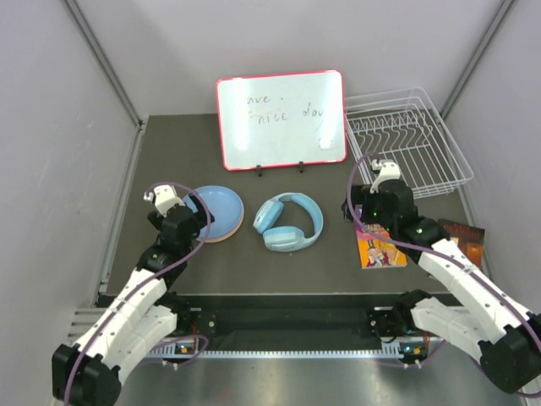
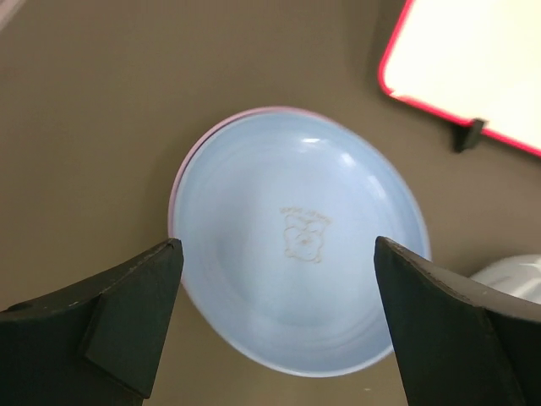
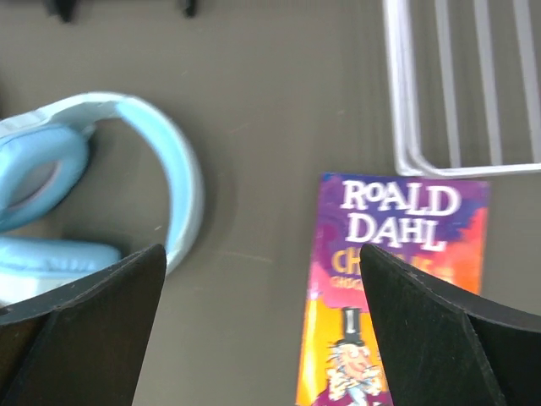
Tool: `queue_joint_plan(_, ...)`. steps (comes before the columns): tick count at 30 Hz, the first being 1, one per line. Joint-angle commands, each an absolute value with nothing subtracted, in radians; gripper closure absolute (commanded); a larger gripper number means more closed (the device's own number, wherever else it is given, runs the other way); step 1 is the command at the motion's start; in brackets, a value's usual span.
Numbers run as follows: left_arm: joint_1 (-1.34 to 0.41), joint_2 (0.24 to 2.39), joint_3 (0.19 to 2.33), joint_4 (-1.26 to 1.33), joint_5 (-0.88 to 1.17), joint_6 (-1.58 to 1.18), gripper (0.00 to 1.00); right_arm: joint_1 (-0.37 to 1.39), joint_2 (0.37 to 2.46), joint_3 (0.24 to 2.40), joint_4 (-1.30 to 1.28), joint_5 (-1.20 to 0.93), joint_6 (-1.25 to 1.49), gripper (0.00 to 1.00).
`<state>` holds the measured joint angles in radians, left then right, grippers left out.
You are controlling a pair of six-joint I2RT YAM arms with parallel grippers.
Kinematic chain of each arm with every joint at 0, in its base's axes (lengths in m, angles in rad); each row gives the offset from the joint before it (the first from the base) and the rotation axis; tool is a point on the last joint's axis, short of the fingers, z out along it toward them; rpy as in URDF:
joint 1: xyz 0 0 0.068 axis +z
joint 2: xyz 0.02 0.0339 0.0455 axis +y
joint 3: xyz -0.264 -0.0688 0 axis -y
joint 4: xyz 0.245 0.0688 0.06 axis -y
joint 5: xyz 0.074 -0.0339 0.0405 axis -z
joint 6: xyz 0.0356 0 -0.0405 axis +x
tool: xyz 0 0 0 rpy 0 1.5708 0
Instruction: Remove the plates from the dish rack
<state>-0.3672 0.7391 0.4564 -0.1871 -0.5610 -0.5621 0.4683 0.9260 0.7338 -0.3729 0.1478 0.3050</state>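
Observation:
The plates (image 1: 218, 213) lie stacked on the dark table at the left, a light blue plate (image 2: 296, 237) on top with a pink rim (image 2: 181, 173) showing under it. My left gripper (image 1: 188, 218) hangs well above the stack's left edge, open, and nothing is between its fingers (image 2: 277, 247). The white wire dish rack (image 1: 406, 139) stands at the back right, and I see no plates among its prongs. My right gripper (image 1: 376, 222) is open in front of the rack's near-left corner (image 3: 410, 127); its fingers (image 3: 262, 250) hang above a purple book and hold nothing.
A red-framed whiteboard (image 1: 281, 118) stands upright at the back centre. Light blue headphones (image 1: 289, 222) lie mid-table, right of the plates. A purple Roald Dahl book (image 1: 380, 247) lies under my right gripper, with a dark book (image 1: 467, 234) to its right. Grey walls enclose the table.

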Motion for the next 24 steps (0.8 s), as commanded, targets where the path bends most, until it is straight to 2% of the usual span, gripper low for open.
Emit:
queue_joint_plan(1,-0.364,0.673,0.531,-0.126,-0.440,-0.414,0.01,0.460,0.812,0.698,-0.298,0.351,0.233,0.03)
queue_joint_plan(7,-0.364,0.663,0.600,-0.143,-0.302,-0.333,0.01,0.459,0.680,0.605,-0.155,0.534,0.209,0.02)
queue_joint_plan(11,-0.364,0.649,0.586,-0.083,-0.223,-0.287,0.01,0.459,0.632,0.493,-0.026,0.727,0.189,0.01)
queue_joint_plan(16,-0.365,0.634,0.562,-0.029,-0.161,-0.247,0.01,0.459,0.640,0.345,0.233,0.824,0.092,0.00)
queue_joint_plan(24,-0.373,0.621,0.545,-0.009,-0.187,-0.222,0.01,0.459,0.660,0.281,0.290,0.927,0.112,0.01)
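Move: The blue plate, already lying on the stack, is about 7 cm to the right of the left hand, 3 cm ahead and 5 cm below; the headphones sit some 23 cm right of the plate and 3 cm nearer. From the right hand, that plate is roughly 46 cm left, 3 cm ahead and 8 cm down; the Charlie book is 6 cm right, 3 cm back and 9 cm below, and the brown book 31 cm right, 10 cm back. The blue plate is left behind as the empty left hand climbs away about 9 cm and swings to the right, turning clockwise with its fingers tipping up. Meanwhile the right hand, also empty and open, sweeps some 13 cm right over the Charlie book towards the brown book, rising slightly then sinking back, turning clockwise and tipping its fingers up. ##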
